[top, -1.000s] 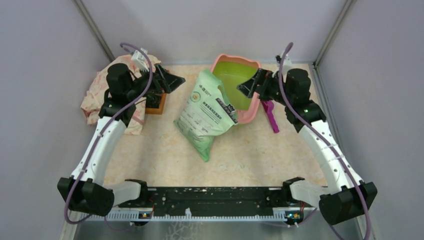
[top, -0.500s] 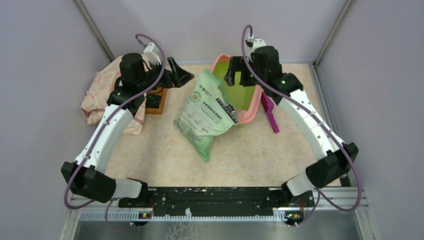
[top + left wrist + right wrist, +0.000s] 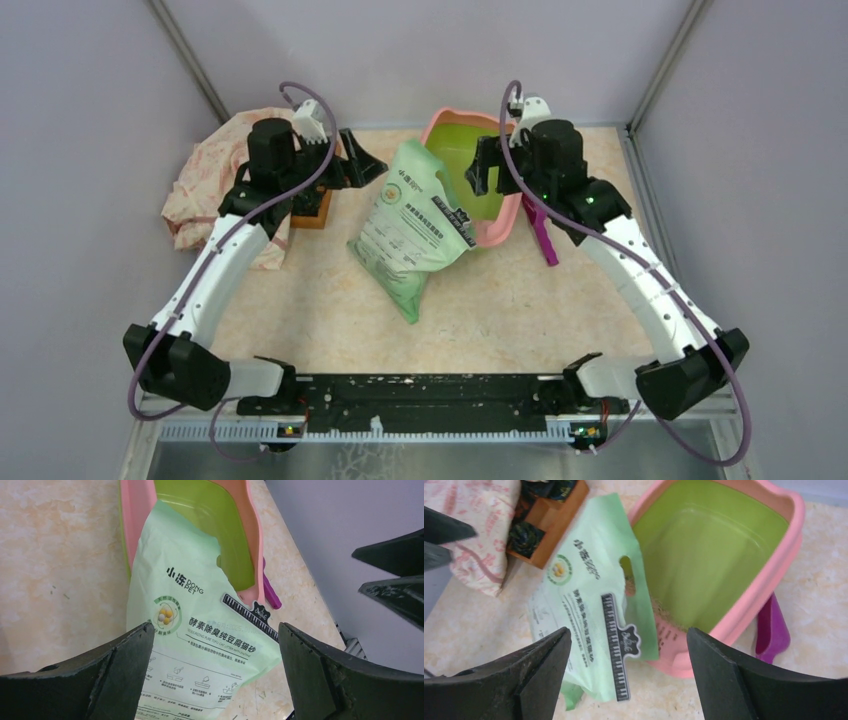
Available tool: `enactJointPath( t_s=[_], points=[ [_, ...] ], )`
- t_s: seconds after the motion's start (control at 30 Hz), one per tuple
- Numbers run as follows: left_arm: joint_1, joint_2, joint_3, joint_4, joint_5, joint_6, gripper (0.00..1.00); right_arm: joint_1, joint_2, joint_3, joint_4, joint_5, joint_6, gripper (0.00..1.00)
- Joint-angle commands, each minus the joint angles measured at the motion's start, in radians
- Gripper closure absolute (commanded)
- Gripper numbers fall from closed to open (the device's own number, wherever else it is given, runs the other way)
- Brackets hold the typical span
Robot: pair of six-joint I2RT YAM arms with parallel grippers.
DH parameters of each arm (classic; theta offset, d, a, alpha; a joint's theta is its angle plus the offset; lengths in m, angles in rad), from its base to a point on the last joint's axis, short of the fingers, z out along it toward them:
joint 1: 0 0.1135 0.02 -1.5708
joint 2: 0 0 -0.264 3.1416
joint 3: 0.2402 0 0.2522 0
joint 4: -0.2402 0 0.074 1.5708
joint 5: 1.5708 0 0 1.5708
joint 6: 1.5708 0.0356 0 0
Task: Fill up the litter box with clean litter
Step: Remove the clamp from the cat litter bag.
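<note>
The litter box (image 3: 437,127) stands at the back centre, with a pink rim and a bare lime-green inside (image 3: 714,555). A light green printed bag (image 3: 415,225) leans on its left rim, shut by a black piano-key clip (image 3: 616,640). A thin scatter of beige clean litter (image 3: 658,609) lies at the box's near corner beside the bag. My left gripper (image 3: 368,162) hangs open, left of the bag's top, looking down on the bag (image 3: 200,630). My right gripper (image 3: 483,168) is open above the box's near side, over the clip and pink ledge (image 3: 674,640).
A magenta scoop (image 3: 540,232) lies on the table along the box's right side. A patterned cloth (image 3: 215,180) and a brown wooden box (image 3: 312,205) sit at the back left. Grey walls close in the back and both sides.
The right arm turned a little above the box. The left arm sank a little beside the bag's top. Both grippers stayed open.
</note>
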Motion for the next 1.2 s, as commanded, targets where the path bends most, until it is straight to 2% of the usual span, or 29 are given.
enactJointPath(
  t_s=[0.0,0.03,0.1,0.23,0.4,0.6,0.7,0.87,1.17],
  points=[
    [-0.011,-0.002,-0.035,0.052,0.025,0.0,0.01,0.004,0.115,0.124,0.03,-0.152,-0.077,0.25],
    [-0.012,0.005,-0.035,0.052,0.024,-0.002,0.01,0.003,0.144,0.135,0.016,-0.183,-0.086,0.31],
    [-0.012,0.01,-0.037,0.057,0.036,-0.005,0.01,0.003,0.179,0.121,0.051,-0.215,-0.077,0.33],
    [-0.013,-0.002,-0.044,0.049,0.017,0.001,0.01,0.002,0.246,0.096,0.093,-0.279,-0.08,0.32],
    [-0.013,-0.025,-0.066,0.04,0.006,0.022,0.01,-0.035,0.27,0.04,0.121,-0.333,-0.072,0.26],
    [-0.014,-0.008,-0.088,0.059,0.047,0.01,0.01,-0.163,0.254,-0.099,0.256,-0.592,0.025,0.26],
    [-0.014,-0.001,-0.092,0.061,0.052,0.006,0.01,-0.182,0.259,-0.147,0.293,-0.67,0.05,0.28],
    [-0.014,0.002,-0.092,0.064,0.058,-0.005,0.01,-0.183,0.283,-0.194,0.341,-0.761,0.091,0.35],
    [-0.017,-0.01,-0.103,0.065,0.063,-0.012,0.01,-0.183,0.279,-0.257,0.393,-0.815,0.12,0.37]
  ],
)
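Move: Below and to the left of the right hand, some 7 cm left and 16 cm down, sits the black-and-white clamp on the cat litter bag. The middle of the bag is about 9 cm farther left of the clamp; the litter box centres roughly 16 cm ahead of the right hand, and the purple scoop lies some 9 cm to its right and 6 cm ahead, on the table. From the left hand the clamp is about 13 cm right, level fore and aft, 17 cm lower. Sinking about 13 cm and shifting some 5 cm left, the right hand comes down to the clamp's heart-shaped head, swinging about 3 cm forward first and back again later. It turns counter-clockwise, tips down and rolls its left side up, each some 20 degrees, while the fingers narrow by about a third, staying open beside the head; contact can't be seen. The empty, open left hand sinks about 3 cm over the bag. ##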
